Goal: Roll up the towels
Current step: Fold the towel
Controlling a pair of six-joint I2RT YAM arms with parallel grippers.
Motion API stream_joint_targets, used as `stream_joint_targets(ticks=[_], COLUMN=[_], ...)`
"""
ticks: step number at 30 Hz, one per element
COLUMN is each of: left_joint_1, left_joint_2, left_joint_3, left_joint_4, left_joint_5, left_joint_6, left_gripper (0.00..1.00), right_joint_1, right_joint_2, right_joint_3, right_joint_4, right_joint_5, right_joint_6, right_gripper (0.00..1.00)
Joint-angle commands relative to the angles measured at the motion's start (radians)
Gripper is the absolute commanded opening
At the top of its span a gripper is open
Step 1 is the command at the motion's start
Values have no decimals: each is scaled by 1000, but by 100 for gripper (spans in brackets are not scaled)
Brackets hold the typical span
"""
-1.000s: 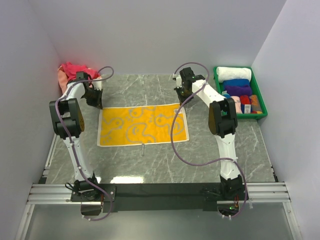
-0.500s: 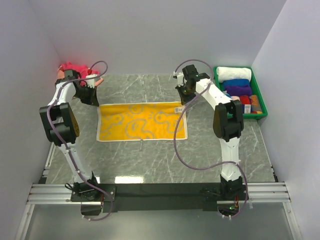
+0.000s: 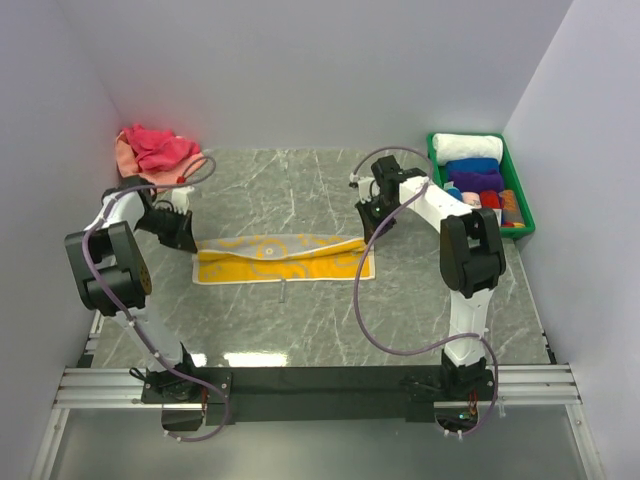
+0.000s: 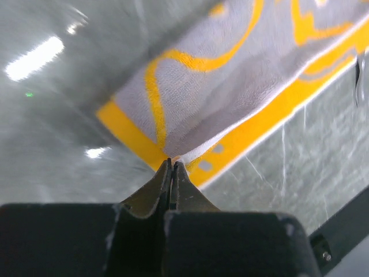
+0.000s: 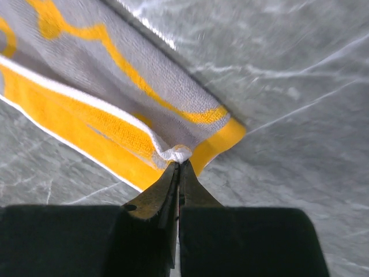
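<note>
A yellow towel (image 3: 280, 258) with pale trim lies on the marble table, its far edge lifted and drawn over the near part so that it shows as a narrow band. My left gripper (image 3: 186, 240) is shut on the towel's left far corner; in the left wrist view the tips (image 4: 172, 163) pinch the white hem, and the pale underside of the towel (image 4: 230, 86) faces up. My right gripper (image 3: 372, 232) is shut on the right far corner, and its tips (image 5: 180, 164) hold a bunched bit of hem of the towel (image 5: 86, 109).
A loose heap of crimson pink and salmon towels (image 3: 152, 150) sits in the far left corner. At the far right a green tray (image 3: 500, 232) holds rolled towels, with white (image 3: 467, 147), blue (image 3: 472, 165) and purple (image 3: 478, 181) among them. Walls stand close on three sides.
Both grippers have come toward the near side, carrying the towel's far corners with them. The towel lay flat and wide a second ago; it is now folded over into a narrow band.
</note>
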Motion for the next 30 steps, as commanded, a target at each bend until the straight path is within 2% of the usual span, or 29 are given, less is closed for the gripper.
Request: stream_joint_targets(ticks=[1, 9, 18, 30], left_joint_1=[-3, 0, 26, 26], left_joint_2=[-64, -55, -123, -112], left_joint_3=[-67, -122, -26, -138], left_joint_4=[3, 46, -50, 2], left_joint_5=[6, -62, -20, -51], left_joint_6=[67, 38, 76, 92], left_gripper=[0, 1, 0, 1], right_joint_1=[4, 6, 7, 85], right_joint_2=[-60, -56, -128, -123], right_joint_3=[-48, -85, -77, -191], right_joint_4=[6, 12, -12, 32], right_joint_5=[-12, 22, 5, 33], right_joint_6=[-22, -28, -32, -51], right_gripper=[0, 0, 0, 0])
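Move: My left hand and right hand each still pinch one end of the towel's folded-over edge, about 4 cm and 3 cm above the table. The near left corner lies roughly 10 cm back, level sideways with my left hand; the near right corner lies some 12 cm back and 2 cm right of my right hand. The fold crease is about 4 cm ahead of my left hand. The grey loop lies about 13 cm back and 28 cm right of it. Keeping both pinches, I bring the folded-over edge back towards the towel's near edge in a dip, lift and dip: both hands sink 2 cm or so while drawing back, rise about 3 cm nearly in place, then draw back and down again. My left ends about 4 cm back at its starting height, my right some 5 cm back and slightly lower. ##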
